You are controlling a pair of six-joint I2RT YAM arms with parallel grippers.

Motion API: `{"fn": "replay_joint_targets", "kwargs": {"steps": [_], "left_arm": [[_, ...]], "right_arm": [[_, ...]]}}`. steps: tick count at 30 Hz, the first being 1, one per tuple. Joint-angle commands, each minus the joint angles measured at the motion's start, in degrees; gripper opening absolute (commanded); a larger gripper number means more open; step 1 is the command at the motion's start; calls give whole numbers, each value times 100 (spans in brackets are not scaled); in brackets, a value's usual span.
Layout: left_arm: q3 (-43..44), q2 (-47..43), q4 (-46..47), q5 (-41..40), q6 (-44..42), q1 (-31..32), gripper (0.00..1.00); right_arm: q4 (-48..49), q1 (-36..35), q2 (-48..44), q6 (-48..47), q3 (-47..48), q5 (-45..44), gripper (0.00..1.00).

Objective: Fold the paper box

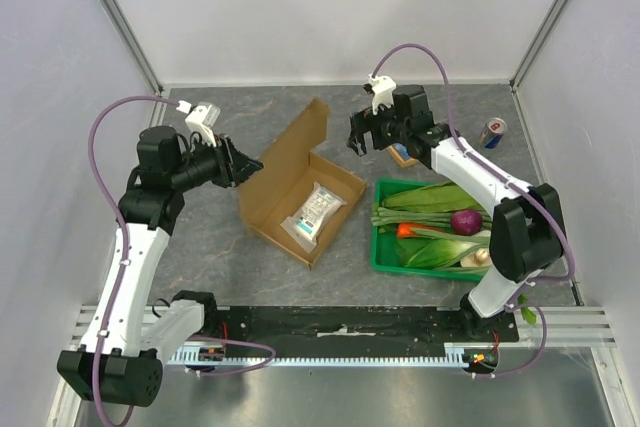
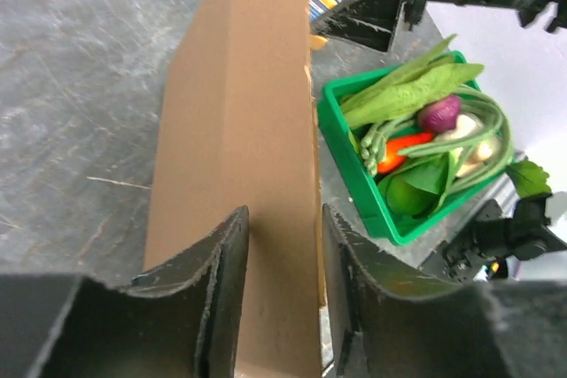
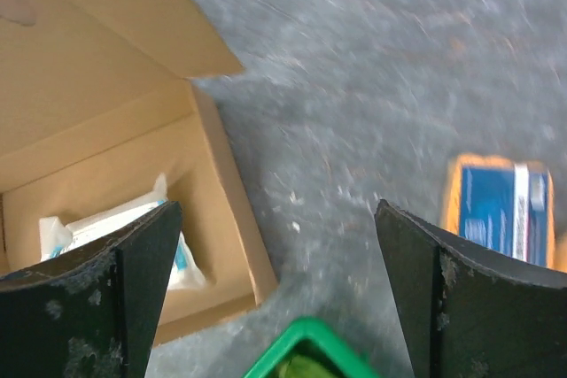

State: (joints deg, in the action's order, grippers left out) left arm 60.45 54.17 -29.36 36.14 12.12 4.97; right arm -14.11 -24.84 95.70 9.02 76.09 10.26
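Note:
The paper box (image 1: 262,209) lies open in the middle of the table, its brown lid flap (image 1: 298,137) standing up along the far left side. A white-and-blue packet (image 1: 315,210) rests inside it. My left gripper (image 1: 245,165) is at the box's left side, just off the flap. In the left wrist view the left gripper (image 2: 283,210) has its jaws partly apart, with the flat cardboard panel (image 2: 239,104) lying beyond them and nothing pinched. My right gripper (image 1: 362,137) hovers wide open past the box's far right corner. The right gripper (image 3: 276,205) frames bare table, beside the box wall (image 3: 235,210) and the packet (image 3: 106,223).
A green crate (image 1: 385,247) of vegetables stands right of the box, close to its right corner; its rim (image 2: 341,157) also shows in the left wrist view. A drink can (image 1: 492,131) stands far right. A small blue-and-orange carton (image 3: 496,205) lies under the right arm.

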Motion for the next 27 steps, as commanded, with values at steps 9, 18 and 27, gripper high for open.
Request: {"fn": "replay_joint_targets", "kwargs": {"steps": [9,18,27], "left_arm": [[-305,-188,494,632,441,4,54],[-428,-442,80,-202,300,-5,61],[-762,-1426,-402,-1485,641,-14,72]], "right_arm": [[2080,366,1573,-2017,976,3781,96],[1472,384,2497,-2124,2322,4774,83],[1868,331,2506,-1869,2014,5213,36]]}}
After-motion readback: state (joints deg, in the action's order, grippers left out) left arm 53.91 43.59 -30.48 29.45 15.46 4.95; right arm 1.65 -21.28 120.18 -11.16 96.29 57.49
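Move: The raised lid's far right corner stands about 10 cm to the right hand's left and 5 cm farther out, nearly at its height. The white packet in the paper box lies roughly 20 cm back, 12 cm left and 14 cm below that hand; the blue-orange pack is about 14 cm to its right, level with it and some 15 cm lower. From the left hand, the corner is some 13 cm ahead, 18 cm right and 8 cm lower. The lid's far right corner is approached by the open right hand, which sweeps about 10 cm left and some 5 cm forward, dips slightly, then rises and draws back a little while swinging about 45 degrees counter-clockwise. Its fingers close to under half open around the lid's edge. The left hand spreads its fingers further and backs off about 3 cm, ending slightly left, clear of the lid's near end. ##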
